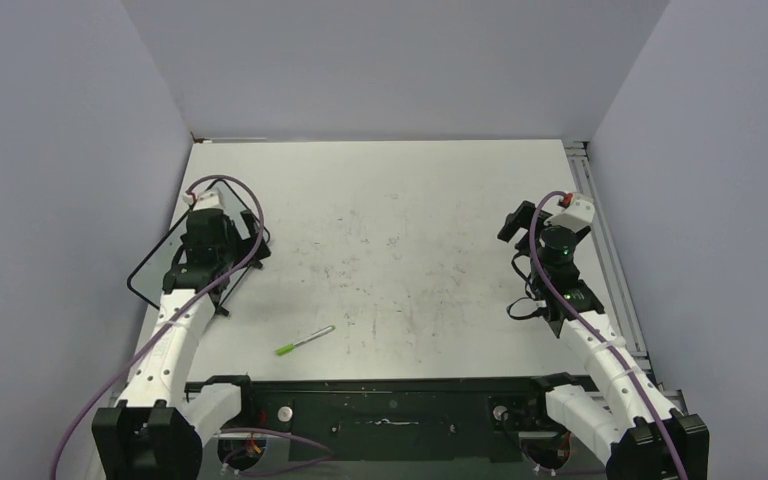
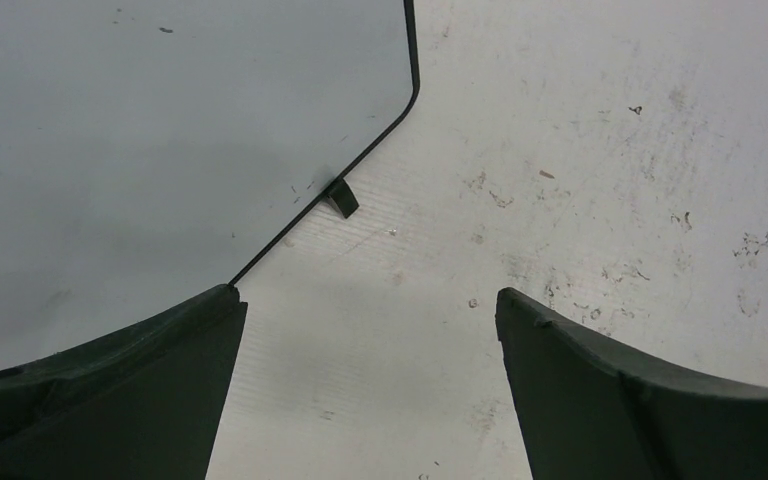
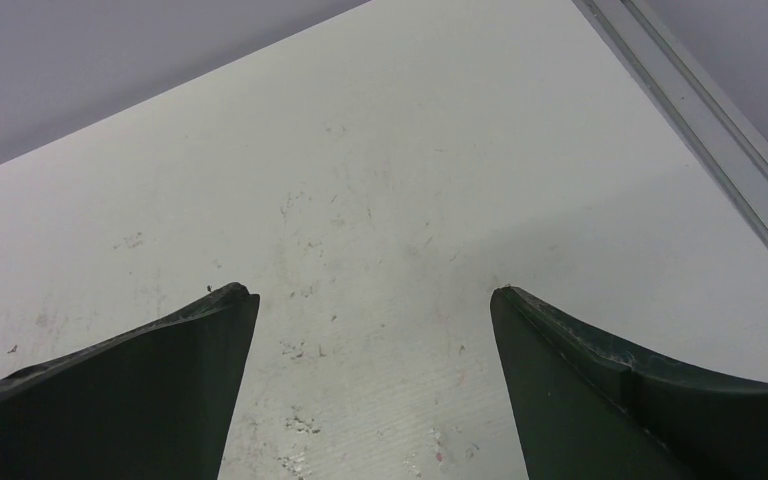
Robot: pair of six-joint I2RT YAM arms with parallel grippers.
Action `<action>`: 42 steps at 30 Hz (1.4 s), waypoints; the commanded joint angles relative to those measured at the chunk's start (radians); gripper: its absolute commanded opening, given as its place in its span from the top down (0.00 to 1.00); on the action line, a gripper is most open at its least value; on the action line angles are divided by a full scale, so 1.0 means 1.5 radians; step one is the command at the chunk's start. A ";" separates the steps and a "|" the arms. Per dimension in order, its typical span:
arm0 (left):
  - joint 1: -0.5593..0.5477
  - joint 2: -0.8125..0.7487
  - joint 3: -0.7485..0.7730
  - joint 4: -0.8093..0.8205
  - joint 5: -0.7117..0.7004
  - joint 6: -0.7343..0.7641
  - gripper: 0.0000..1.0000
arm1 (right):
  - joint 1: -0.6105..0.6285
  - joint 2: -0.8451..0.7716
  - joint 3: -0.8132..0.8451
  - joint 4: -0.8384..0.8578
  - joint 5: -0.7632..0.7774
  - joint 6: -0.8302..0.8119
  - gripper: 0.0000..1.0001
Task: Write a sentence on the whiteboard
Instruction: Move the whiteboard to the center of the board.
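Observation:
The whiteboard (image 1: 155,268) lies at the table's left side, black-framed, partly under my left arm. In the left wrist view its grey-looking surface (image 2: 160,130) fills the upper left, with one rounded corner and a small black foot (image 2: 341,196). The sentence is out of view; the board's visible part is blank. My left gripper (image 1: 207,222) (image 2: 366,293) hangs open over the board's right edge, nothing between its fingers. My right gripper (image 1: 517,222) (image 3: 372,291) is open and empty above the bare tabletop at the right. A green marker (image 1: 305,340) lies on the table near the front, between the arms.
An aluminium rail (image 1: 610,250) (image 3: 700,110) runs along the table's right edge. Grey walls close in the left, back and right sides. The white tabletop (image 1: 400,250) is scuffed. Purple cables loop along the left arm (image 1: 250,215).

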 commanded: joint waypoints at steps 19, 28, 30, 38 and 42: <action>-0.141 0.206 -0.005 0.169 -0.235 -0.186 0.35 | 0.001 -0.025 0.026 0.027 -0.051 0.007 0.10; -0.153 0.223 -0.083 0.187 -0.307 -0.345 0.46 | 0.002 -0.007 0.027 0.036 -0.057 0.009 0.10; -0.152 0.233 -0.091 0.196 -0.316 -0.366 0.47 | 0.001 -0.002 0.028 0.037 -0.060 0.008 0.10; -0.152 0.287 -0.090 0.217 -0.332 -0.378 0.55 | 0.001 0.006 0.025 0.045 -0.065 0.010 0.10; -0.152 0.310 -0.082 0.232 -0.337 -0.372 0.58 | 0.002 0.011 0.027 0.045 -0.068 0.010 0.10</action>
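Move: The black clip on the whiteboard's near-right edge lies about 6 cm ahead of the left hand, 2 cm to its left and 13 cm below. The whiteboard's middle is level with the clip, some 16 cm to the hand's left. The second clip lies about 5 cm back and 9 cm left, the green marker 11 cm back and 11 cm right. From the right hand the first clip is roughly 59 cm left and 3 cm ahead. Lower the left gripper about 12 cm towards the black clip on the whiteboard's near-right edge, going forward and swinging out to the right at first, then easing partly back and left. Meanwhile turn the hand some 25 degrees counter-clockwise to face the board's edge, and narrow the wide-open fingers to under half, leaving them still apart. ##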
